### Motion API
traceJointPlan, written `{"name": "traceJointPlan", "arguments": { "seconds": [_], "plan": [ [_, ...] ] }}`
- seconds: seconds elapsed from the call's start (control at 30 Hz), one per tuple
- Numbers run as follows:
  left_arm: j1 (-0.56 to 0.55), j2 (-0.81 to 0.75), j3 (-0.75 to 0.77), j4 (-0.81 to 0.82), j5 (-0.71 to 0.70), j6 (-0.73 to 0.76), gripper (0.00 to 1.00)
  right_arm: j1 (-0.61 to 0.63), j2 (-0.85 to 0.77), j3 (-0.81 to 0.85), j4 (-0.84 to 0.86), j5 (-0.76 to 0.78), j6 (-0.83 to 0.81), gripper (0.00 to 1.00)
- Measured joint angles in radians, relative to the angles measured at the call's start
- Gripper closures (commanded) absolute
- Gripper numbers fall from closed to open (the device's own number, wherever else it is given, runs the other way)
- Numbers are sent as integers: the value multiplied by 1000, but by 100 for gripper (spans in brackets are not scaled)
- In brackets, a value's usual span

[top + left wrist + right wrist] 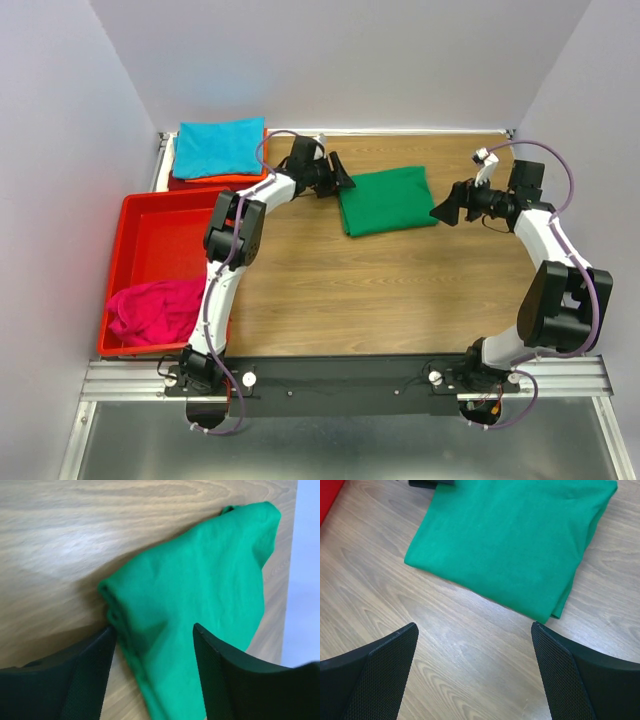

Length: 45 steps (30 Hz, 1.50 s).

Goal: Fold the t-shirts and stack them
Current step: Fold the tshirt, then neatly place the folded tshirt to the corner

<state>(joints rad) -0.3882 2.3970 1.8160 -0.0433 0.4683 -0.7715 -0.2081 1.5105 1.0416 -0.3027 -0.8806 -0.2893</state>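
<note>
A folded green t-shirt [390, 200] lies flat on the wooden table [330, 300]. My left gripper [345, 180] is at its left edge. In the left wrist view its fingers straddle the thick folded edge of the green t-shirt [200, 580], and the left gripper [154, 629] is closing with cloth between the pads. My right gripper [438, 212] hovers just off the shirt's right corner. Seen from the right wrist, the right gripper [472, 626] is open over bare wood, with the green t-shirt [510, 540] ahead of it. A folded teal t-shirt [218, 147] tops a stack at the back left. A magenta t-shirt [155, 308] lies crumpled.
The magenta shirt sits in the near end of a red plastic tray [165, 235] along the table's left side. An orange edge [235, 180] shows under the teal shirt. Grey walls close in the back and both sides.
</note>
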Motion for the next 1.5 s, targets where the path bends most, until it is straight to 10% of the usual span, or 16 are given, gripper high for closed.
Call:
{"name": "traceJointPlan", "arguments": {
  "seconds": [0.1, 0.27, 0.6, 0.97, 1.5],
  "plan": [
    [-18, 45, 76, -36, -4, -5, 47, -8, -4, 0, -1, -12, 0, 0],
    [-52, 89, 129, -86, -36, -6, 100, -32, -29, -1, -3, -38, 0, 0],
    [-86, 87, 171, -133, -109, 170, 100, -77, -46, -1, -5, -73, 0, 0],
    [-104, -217, 74, -327, -636, 711, 100, -90, -47, -2, -6, -96, 1, 0],
    [-84, -316, 6, -378, -1028, 1034, 100, -98, -47, -2, -8, -109, 1, 0]
  ]
}}
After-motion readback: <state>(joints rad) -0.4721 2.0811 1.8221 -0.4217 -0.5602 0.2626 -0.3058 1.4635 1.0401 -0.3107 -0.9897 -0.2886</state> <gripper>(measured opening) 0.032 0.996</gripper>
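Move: The folded green t-shirt's far left corner is just off the left fingertips, about 3 cm to the right, level ahead, and 2 cm below. The shirt's middle lies about 10 cm right and 5 cm back of the left hand. The folded stack with the cyan shirt on top sits some 29 cm to that hand's left and 7 cm ahead. From the right hand the shirt's middle is roughly 12 cm left, 8 cm ahead and 13 cm below. The left fingers shut on the green shirt's far left corner after slipping about 4 cm right and slightly down onto it, then keep their pinch while the hand swings some 20 cm left towards the cyan-topped stack and climbs about 13 cm. On the way the wrist rolls over by roughly 75 degrees, the hand's left side rising. The open right hand eases slightly up and right, away from the shirt. ##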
